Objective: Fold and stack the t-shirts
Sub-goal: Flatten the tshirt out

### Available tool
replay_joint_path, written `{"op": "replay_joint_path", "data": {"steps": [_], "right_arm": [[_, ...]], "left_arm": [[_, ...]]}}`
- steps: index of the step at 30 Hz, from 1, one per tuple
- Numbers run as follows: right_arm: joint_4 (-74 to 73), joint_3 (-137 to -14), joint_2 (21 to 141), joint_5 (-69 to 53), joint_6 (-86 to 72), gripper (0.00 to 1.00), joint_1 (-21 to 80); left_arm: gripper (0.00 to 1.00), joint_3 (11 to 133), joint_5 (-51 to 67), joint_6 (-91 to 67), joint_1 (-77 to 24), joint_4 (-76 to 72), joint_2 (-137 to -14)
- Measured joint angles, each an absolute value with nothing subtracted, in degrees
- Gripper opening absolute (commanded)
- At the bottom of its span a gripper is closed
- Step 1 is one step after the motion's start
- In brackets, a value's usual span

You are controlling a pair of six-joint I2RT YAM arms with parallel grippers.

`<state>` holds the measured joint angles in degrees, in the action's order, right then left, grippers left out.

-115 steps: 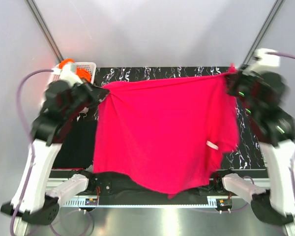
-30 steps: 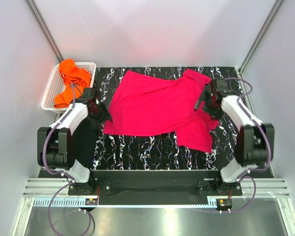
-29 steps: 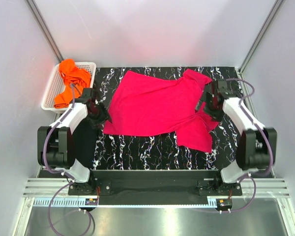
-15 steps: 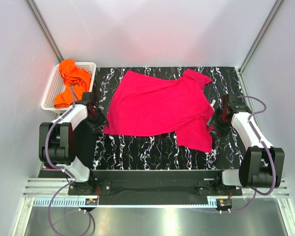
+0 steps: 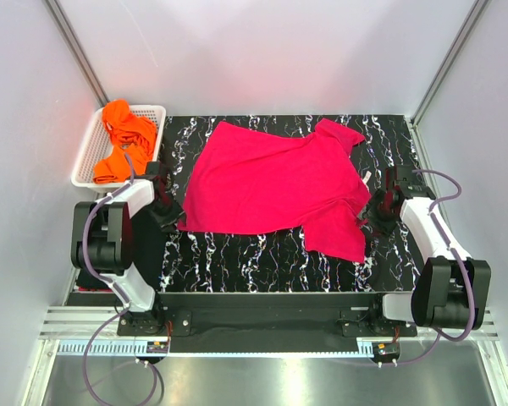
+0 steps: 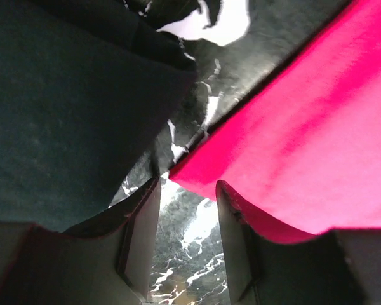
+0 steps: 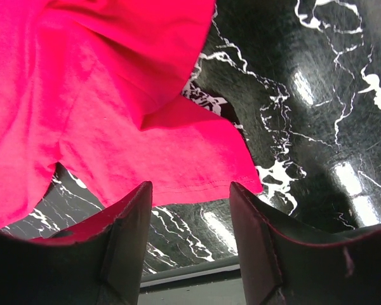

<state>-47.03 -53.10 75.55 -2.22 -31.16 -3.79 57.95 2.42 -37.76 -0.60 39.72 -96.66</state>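
A hot pink t-shirt (image 5: 271, 182) lies spread and a bit rumpled on the black veined mat (image 5: 262, 262), one sleeve pointing toward the near right. My left gripper (image 5: 166, 211) is low at the shirt's near-left corner (image 6: 292, 127), open, with the corner between its fingertips (image 6: 232, 222). My right gripper (image 5: 379, 208) is beside the shirt's right sleeve (image 7: 178, 159), also open and empty; the hem lies just past its tips. A black folded t-shirt (image 6: 63, 108) lies left of the mat. Orange t-shirts (image 5: 123, 139) sit in the basket.
The white lattice basket (image 5: 86, 156) stands at the far left, off the mat. Metal frame posts (image 5: 76, 55) run up at both back corners. The arm bases and a rail (image 5: 262, 326) line the near edge.
The pink shirt, held up between both grippers earlier, now lies flat. Over the last second the right gripper came off the sleeve toward the right edge, and the left pair of jaws narrowed.
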Motion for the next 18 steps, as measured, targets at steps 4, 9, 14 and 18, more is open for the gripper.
{"op": "replay_joint_path", "data": {"steps": [4, 9, 14, 18], "right_arm": [[-47.2, -52.3, 75.5, -2.2, -31.7, 0.61, -3.9], [-47.2, -52.0, 75.5, -2.2, -32.0, 0.61, -4.4], [-47.2, -50.4, 75.4, -2.2, -33.3, 0.76, -4.6], [-47.4, -48.0, 75.8, -2.2, -34.1, 0.71, -5.5]], "left_arm": [[0.35, 57.8, 2.8, -38.7, -0.4, 39.7, -97.6], [0.12, 57.5, 2.5, -38.7, -0.1, 39.3, -97.6], [0.00, 57.3, 2.2, -38.2, -0.2, 38.6, -96.9], [0.00, 56.1, 2.2, -37.4, -0.2, 37.8, -95.3]]}}
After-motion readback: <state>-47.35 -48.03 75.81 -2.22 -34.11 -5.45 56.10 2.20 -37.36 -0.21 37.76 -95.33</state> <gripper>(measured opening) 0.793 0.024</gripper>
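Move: The t-shirt's near-left corner lies almost at the left fingertips: about 1 cm ahead, 1 cm left and 1 cm below. From that hand the black cloth is centred some 14 cm left and 5 cm back, and the white basket about 20 cm ahead and 14 cm left. The near-right sleeve corner lies roughly 6 cm back, 2 cm right and 8 cm below the right hand. The t-shirt's near-left corner gets pinched between the left fingertips, which dip barely half a centimetre and shut from half open, the hand otherwise staying put. Meanwhile the right hand, touching nothing, eases back and down about 2.5 cm each way towards the sleeve corner, opening its fingers wider. ##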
